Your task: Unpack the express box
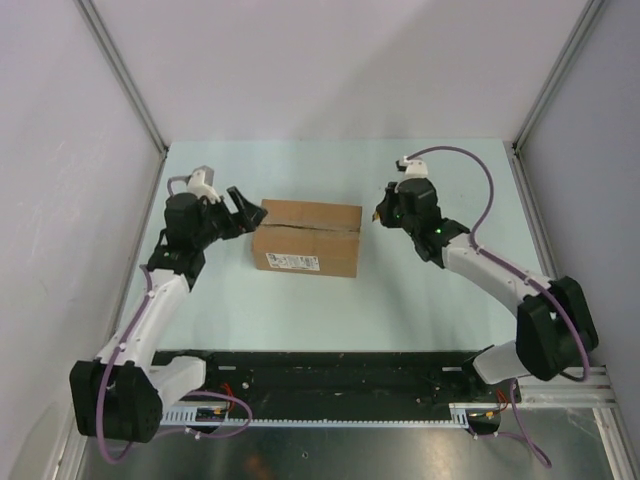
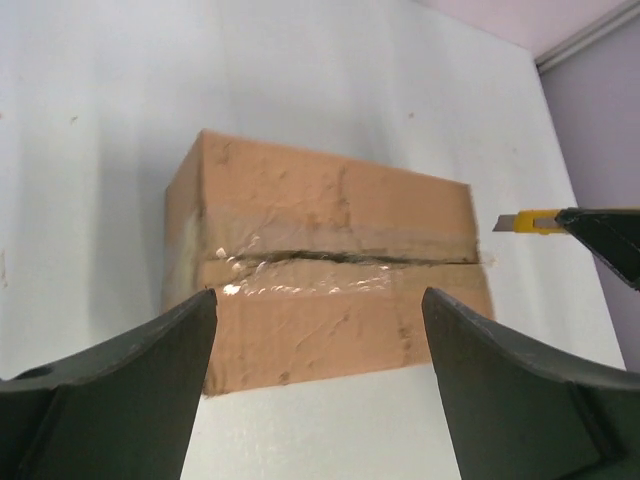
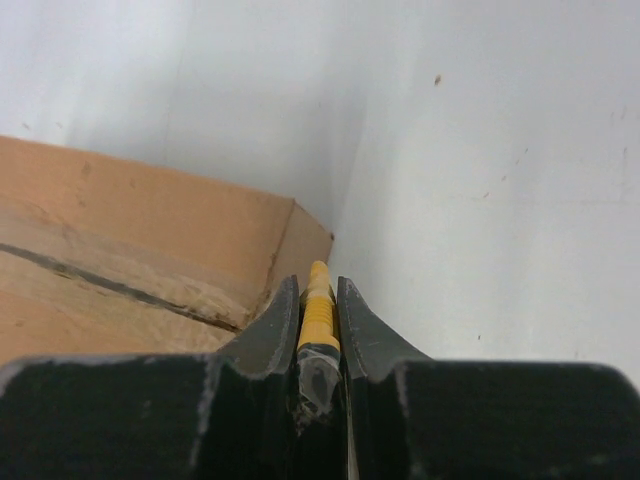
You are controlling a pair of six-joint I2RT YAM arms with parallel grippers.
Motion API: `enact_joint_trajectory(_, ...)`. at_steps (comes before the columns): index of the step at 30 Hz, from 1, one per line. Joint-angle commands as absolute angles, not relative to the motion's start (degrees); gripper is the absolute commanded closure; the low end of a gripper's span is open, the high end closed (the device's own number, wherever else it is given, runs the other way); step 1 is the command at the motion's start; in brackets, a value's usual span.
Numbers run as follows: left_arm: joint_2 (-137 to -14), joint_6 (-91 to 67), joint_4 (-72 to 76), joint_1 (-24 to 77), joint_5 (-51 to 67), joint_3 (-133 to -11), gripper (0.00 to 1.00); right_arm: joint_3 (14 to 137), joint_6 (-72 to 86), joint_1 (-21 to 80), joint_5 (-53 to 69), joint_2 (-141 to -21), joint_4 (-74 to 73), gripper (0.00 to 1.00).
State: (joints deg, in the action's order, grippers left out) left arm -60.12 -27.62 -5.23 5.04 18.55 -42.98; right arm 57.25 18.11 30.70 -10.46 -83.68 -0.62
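Note:
The express box (image 1: 306,238) is a brown carton lying on the table's middle with its flaps down. A dark slit runs along its taped centre seam (image 2: 340,258), and a white label (image 1: 292,261) faces the near side. My left gripper (image 1: 250,212) hovers at the box's left end, open, nothing between its fingers (image 2: 150,380). My right gripper (image 1: 378,213) sits just off the box's right end, shut on a yellow-black utility knife (image 3: 318,305). The knife's blade tip (image 2: 508,223) points toward the box (image 3: 150,260) without touching it.
Pale table surface (image 1: 420,300) surrounds the box. Grey walls with metal corner posts (image 1: 545,90) close in the left, back and right. A black rail (image 1: 330,385) with the arm bases runs along the near edge.

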Motion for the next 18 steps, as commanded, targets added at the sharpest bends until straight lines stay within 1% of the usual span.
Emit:
enact_joint_trajectory(1,-63.27,-25.23,-3.87,10.78,18.63,-51.23,0.12,59.68,20.56,30.85,-7.40,-76.74,0.18,1.00)
enact_joint_trajectory(7,-75.31,-24.26,-3.87,20.21,16.52,-60.37,0.14,59.59,23.20,33.31,-2.99,-73.04,0.18,1.00)
enact_joint_trajectory(8,-78.72,-24.26,-3.87,21.00,16.44,-61.60,0.14,59.68,23.64,33.83,-2.99,-73.39,-1.48,1.00)
enact_joint_trajectory(12,-85.51,-23.73,-3.87,26.08,13.55,-68.45,0.15,59.41,24.69,34.10,-5.09,-74.79,-2.72,1.00)
enact_joint_trajectory(14,-87.97,-22.15,-3.95,27.85,10.03,-70.22,0.14,57.93,25.48,33.49,-5.71,-74.71,-2.03,1.00)
enact_joint_trajectory(18,-94.46,-20.57,-4.04,31.37,8.35,-74.87,0.14,54.32,27.33,32.44,-4.92,-75.06,2.54,1.00)
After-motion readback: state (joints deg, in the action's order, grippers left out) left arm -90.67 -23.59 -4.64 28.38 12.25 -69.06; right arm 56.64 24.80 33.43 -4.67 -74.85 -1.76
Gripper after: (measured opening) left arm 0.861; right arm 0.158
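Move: The left hand, open and empty, has the yellow knife about 27 cm to its right, some 3 cm farther out and 3 cm lower. Between them the express box lies taped and closed, its middle roughly 12 cm right of the left hand, 2 cm ahead and 14 cm below. The right hand already holds that knife, blade towards the left hand; from the right hand the box's middle is about 17 cm left, level fore-and-aft, 11 cm below. Swiftly rightward, some 17 cm and about 5 cm forward, the open left hand sweeps over the express box towards the yellow knife, arching up 4 cm and sinking back while turning about 20 degrees clockwise. The right hand keeps its grip on the knife and lifts it some 7 cm, easing back and slightly left, then settles a couple of centimetres lower. ##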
